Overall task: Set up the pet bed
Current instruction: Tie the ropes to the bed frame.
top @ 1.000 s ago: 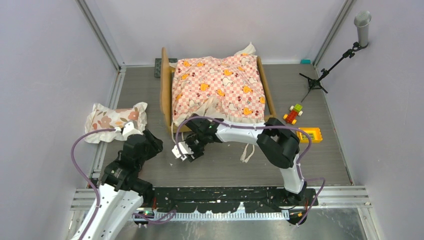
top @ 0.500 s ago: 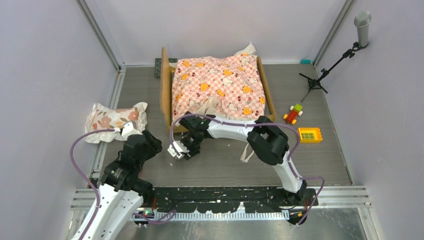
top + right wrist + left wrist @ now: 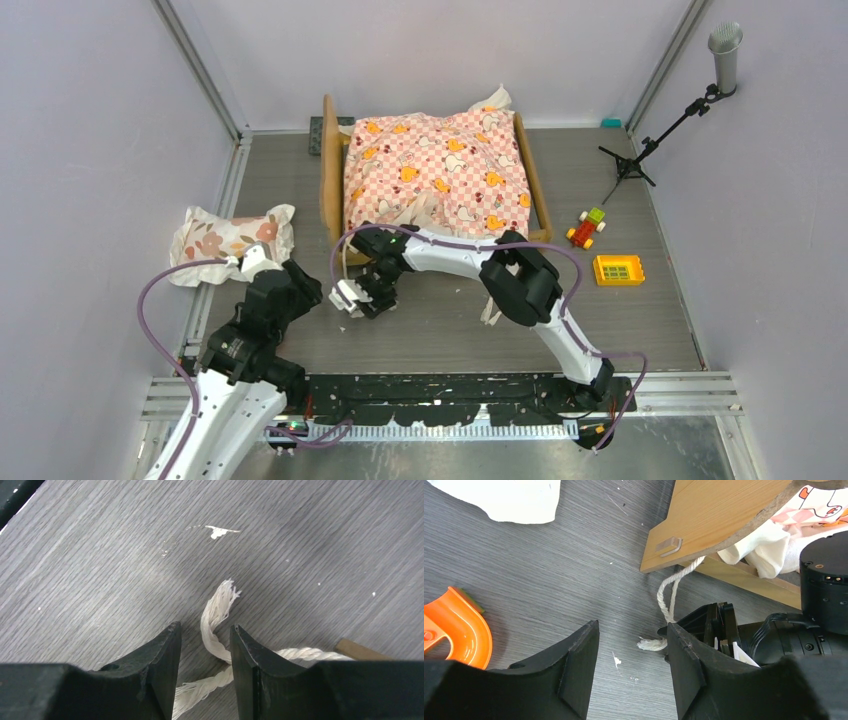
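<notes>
The pet bed (image 3: 333, 190) stands at the back middle, its tan wooden frame (image 3: 724, 515) covered by a pink-checkered sheet (image 3: 440, 170). A white cord (image 3: 215, 625) hangs from the bed's near-left corner onto the floor, its frayed end (image 3: 651, 644) lying there. My right gripper (image 3: 352, 298) reaches across to that corner. In the right wrist view the right gripper (image 3: 205, 627) is open, its jaws standing either side of the cord with a gap left. My left gripper (image 3: 300, 285) hovers just left of it, and the left wrist view shows the left gripper (image 3: 631, 627) open over bare floor.
A floral pillow (image 3: 232, 240) lies at the left. A toy car (image 3: 588, 228) and a yellow brick (image 3: 618, 269) sit right of the bed, with a microphone stand (image 3: 650, 140) behind them. Another cord (image 3: 493, 305) trails from the bed's front. An orange curved piece (image 3: 459, 635) shows beside my left finger.
My right arm has swung left, lowering its gripper slightly toward the floor, and its jaws have narrowed a little. The left arm has barely moved.
</notes>
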### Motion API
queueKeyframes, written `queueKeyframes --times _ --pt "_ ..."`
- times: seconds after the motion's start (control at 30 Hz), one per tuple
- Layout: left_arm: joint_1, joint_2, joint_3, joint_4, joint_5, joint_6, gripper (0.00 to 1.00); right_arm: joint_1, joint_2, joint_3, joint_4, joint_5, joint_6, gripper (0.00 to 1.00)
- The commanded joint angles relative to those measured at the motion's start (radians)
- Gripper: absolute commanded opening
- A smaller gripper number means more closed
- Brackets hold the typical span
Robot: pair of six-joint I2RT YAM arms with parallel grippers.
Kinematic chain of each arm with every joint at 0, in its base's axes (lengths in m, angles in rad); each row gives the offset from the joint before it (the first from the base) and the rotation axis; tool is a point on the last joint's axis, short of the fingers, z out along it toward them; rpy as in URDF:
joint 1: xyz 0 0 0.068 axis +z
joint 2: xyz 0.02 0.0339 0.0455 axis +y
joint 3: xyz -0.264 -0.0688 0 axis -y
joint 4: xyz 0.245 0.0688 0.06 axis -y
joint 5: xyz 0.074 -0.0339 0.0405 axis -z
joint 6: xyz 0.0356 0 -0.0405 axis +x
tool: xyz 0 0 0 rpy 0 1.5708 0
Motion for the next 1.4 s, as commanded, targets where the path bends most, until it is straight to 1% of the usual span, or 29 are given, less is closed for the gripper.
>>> queueKeyframes --times 0.0,0.1,0.2,0.33,0.5,0.57,0.67,0.73,1.03,1.1,1.23,1.3,1.37 --pt "-0.001 -0.016 0.026 0.001 -0.033 0.014 0.54 -0.006 0.007 0.041 -0.065 -0.012 -0.014 0.45" --pt "-0.001 -0.021 0.026 -0.007 -0.046 0.009 0.54 -0.006 0.013 0.042 -0.076 0.005 -0.009 0.43" --pt "-0.001 -0.025 0.023 -0.009 -0.054 0.003 0.54 -0.007 0.020 0.046 -0.077 0.026 -0.002 0.35" --pt "-0.001 -0.030 0.020 -0.012 -0.057 0.001 0.54 -0.006 0.030 0.057 -0.077 0.039 0.013 0.28" --pt "-0.001 -0.032 0.019 -0.012 -0.057 -0.002 0.54 -0.006 0.047 0.065 -0.077 0.038 0.034 0.25" --pt "-0.001 -0.030 0.017 -0.010 -0.058 -0.003 0.54 -0.007 0.049 0.064 -0.075 0.036 0.039 0.18" --pt "-0.001 -0.028 0.014 -0.005 -0.061 -0.003 0.54 -0.007 0.041 0.058 -0.071 0.026 0.058 0.02" --pt "-0.002 -0.025 0.011 0.002 -0.057 -0.004 0.54 -0.011 0.026 0.028 -0.036 0.006 0.087 0.01" --pt "-0.002 0.006 -0.013 0.054 -0.014 -0.006 0.54 -0.041 -0.110 -0.278 0.444 -0.118 0.403 0.01" --pt "-0.001 0.016 -0.028 0.090 0.023 -0.003 0.56 -0.047 -0.136 -0.341 0.539 -0.133 0.452 0.01" --pt "-0.001 0.075 -0.065 0.192 0.111 0.020 0.58 -0.056 -0.187 -0.470 0.804 -0.147 0.585 0.01" --pt "-0.001 0.120 -0.076 0.236 0.144 0.022 0.59 -0.058 -0.205 -0.498 0.856 -0.156 0.617 0.01" --pt "-0.001 0.170 -0.083 0.289 0.171 0.022 0.59 -0.058 -0.225 -0.505 0.854 -0.169 0.619 0.01"
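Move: The cream rope's near frayed end lies almost at the right fingertips, about 1 cm down and 1 cm to the right, between the open fingers. The rope's other end lies level and some 6 cm to the right of this hand; the headboard's near corner stands about 10 cm ahead and 4 cm left. From the left hand the near frayed end is roughly 8 cm right, 2 cm back and 13 cm below. The right hand settles about a centimetre down and to the right over the frayed rope end, shuts its half-open fingers to pinch the rope just behind the fray, then keeps its grip nearly in place while the wrist turns some 25 degrees, partly clockwise. The left hand waits with its fingers open, then late on starts down and to the right towards the pinched rope end, about 2 cm each way and 1 cm forward. ##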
